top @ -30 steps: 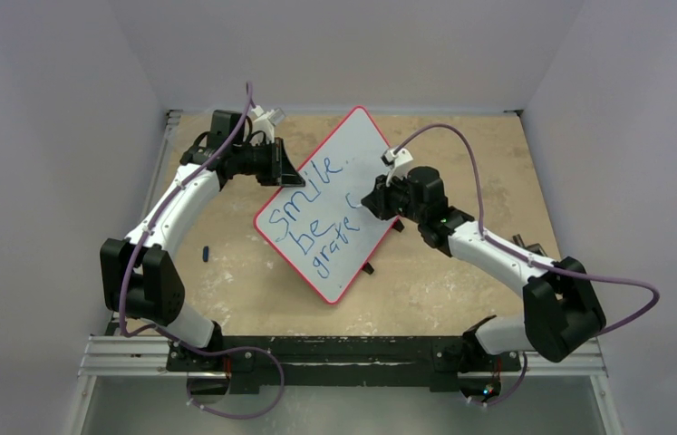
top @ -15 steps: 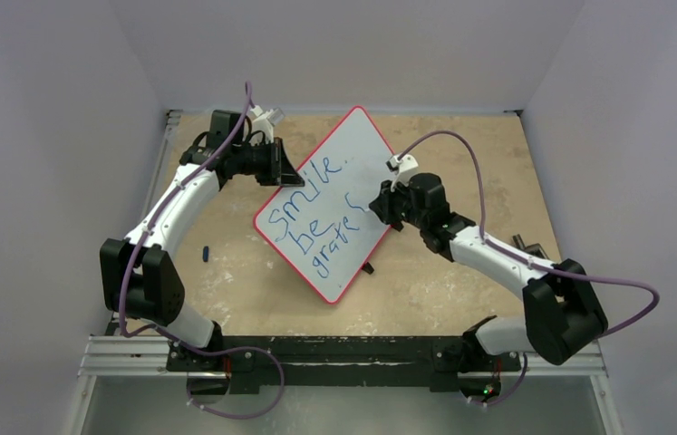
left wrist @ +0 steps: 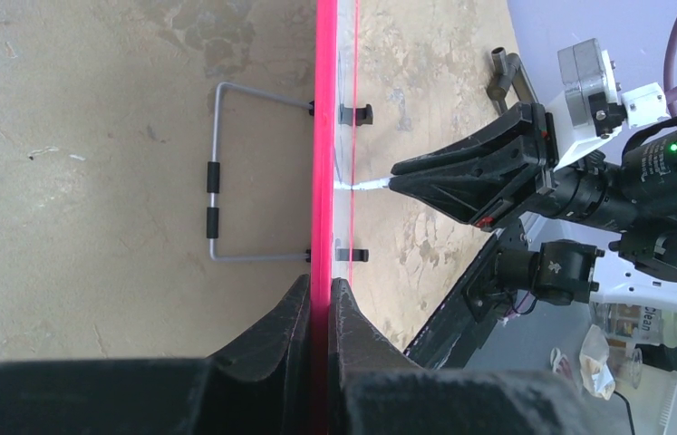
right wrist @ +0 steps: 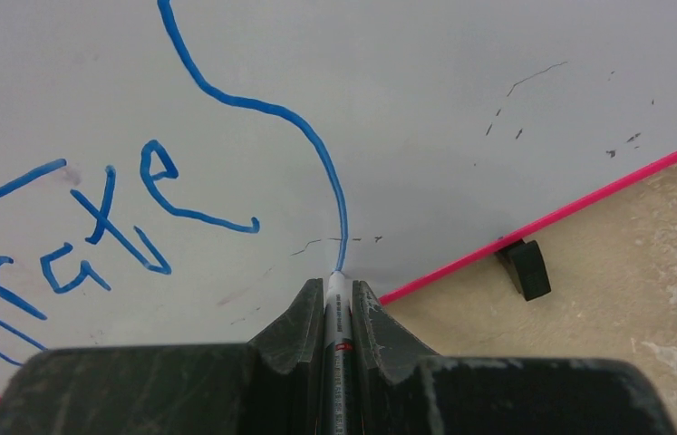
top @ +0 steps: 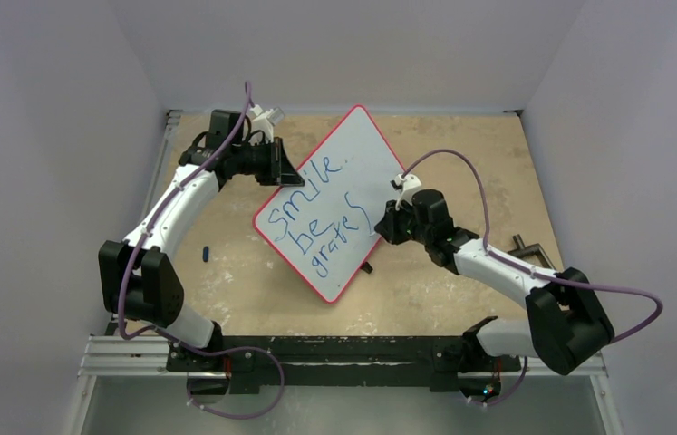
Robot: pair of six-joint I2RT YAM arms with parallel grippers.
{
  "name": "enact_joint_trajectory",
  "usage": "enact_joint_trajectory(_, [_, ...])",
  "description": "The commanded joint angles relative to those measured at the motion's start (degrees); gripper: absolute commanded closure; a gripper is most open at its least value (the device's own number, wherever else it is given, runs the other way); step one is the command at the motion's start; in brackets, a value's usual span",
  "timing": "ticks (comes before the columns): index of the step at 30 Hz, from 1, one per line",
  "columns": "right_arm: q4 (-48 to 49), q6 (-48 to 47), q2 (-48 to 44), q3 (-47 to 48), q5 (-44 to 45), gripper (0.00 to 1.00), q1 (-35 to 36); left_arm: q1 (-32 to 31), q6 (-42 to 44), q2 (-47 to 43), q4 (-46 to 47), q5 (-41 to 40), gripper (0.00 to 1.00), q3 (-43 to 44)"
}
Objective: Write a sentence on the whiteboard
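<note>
The whiteboard (top: pixel 353 159) stands tilted mid-table, white with a thin red rim. Its blue sentence (top: pixel 312 217) reads "smile be grate", followed by a long curved stroke. My left gripper (top: pixel 285 174) is shut on the board's upper-left rim; in the left wrist view the red rim (left wrist: pixel 324 136) runs between the fingertips of the left gripper (left wrist: pixel 321 283). At the board's lower right, my right gripper (top: pixel 380 223) is shut on a marker. In the right wrist view the marker (right wrist: pixel 338 313) sits in the right gripper (right wrist: pixel 338 283), its tip touching the whiteboard (right wrist: pixel 425 82) at the end of the blue stroke (right wrist: pixel 321 154).
A small dark cap (top: pixel 205 253) lies on the table left of the board. A wire stand (left wrist: pixel 215 190) props the board from behind. A black foot (right wrist: pixel 527 267) sits under the red rim. A black clamp-like object (top: pixel 525 246) lies at the right.
My right gripper has moved toward the near edge with the marker, drawing a long curved blue stroke after "grate". The left gripper has kept its hold on the rim.
</note>
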Motion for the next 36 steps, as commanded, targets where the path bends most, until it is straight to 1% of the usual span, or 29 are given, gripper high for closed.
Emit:
enact_joint_trajectory(1, [0.7, 2.8, 0.0, 0.1, -5.3, 1.00, 0.5, -0.1, 1.4, -2.9, 2.6, -2.2, 1.00, 0.8])
enact_joint_trajectory(10, [-0.4, 3.5, -1.1, 5.6, -8.8, 1.00, 0.5, -0.1, 1.4, -3.0, 2.5, -2.4, 1.00, 0.8])
enact_joint_trajectory(15, [-2.7, 3.1, -2.7, 8.6, -8.3, 1.00, 0.5, -0.1, 1.4, -2.9, 2.4, -2.4, 1.00, 0.8])
enact_joint_trajectory(20, [-3.6, 2.9, -4.0, 10.7, -6.0, 1.00, 0.5, -0.1, 1.4, -2.9, 2.4, -2.3, 1.00, 0.9])
enact_joint_trajectory(36, [-2.3, 2.2, 3.4, 16.5, -8.2, 1.00, 0.5, -0.1, 1.4, -2.9, 2.4, -2.2, 1.00, 0.9])
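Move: The right hand holds the marker with its tip on the whiteboard at the foot of the new downstroke, about 2 cm ahead, 2 cm left and 2 cm below. Its next spot, the bare board left of that stroke's middle, lies some 5 cm ahead, 6 cm left and 5 cm up. The "e" of "grate" is 3 cm ahead, 6 left, 3 up; the stroke's top is 7 ahead, 7 left, 7 up. From the left hand that spot is about 10 cm right, 2 back and 9 below. Back and left for a bit over 1 cm the right hand first draws the marker tip along the whiteboard, hooking the stroke's foot, then lifts off and swings up about 8 cm. It ends easing forward, left and slightly down towards the bare spot above the "e", the wrist tilted roughly 10 degrees, fingers still shut on the marker. The left hand stays put, keeping its pinch on the board's upper edge. ##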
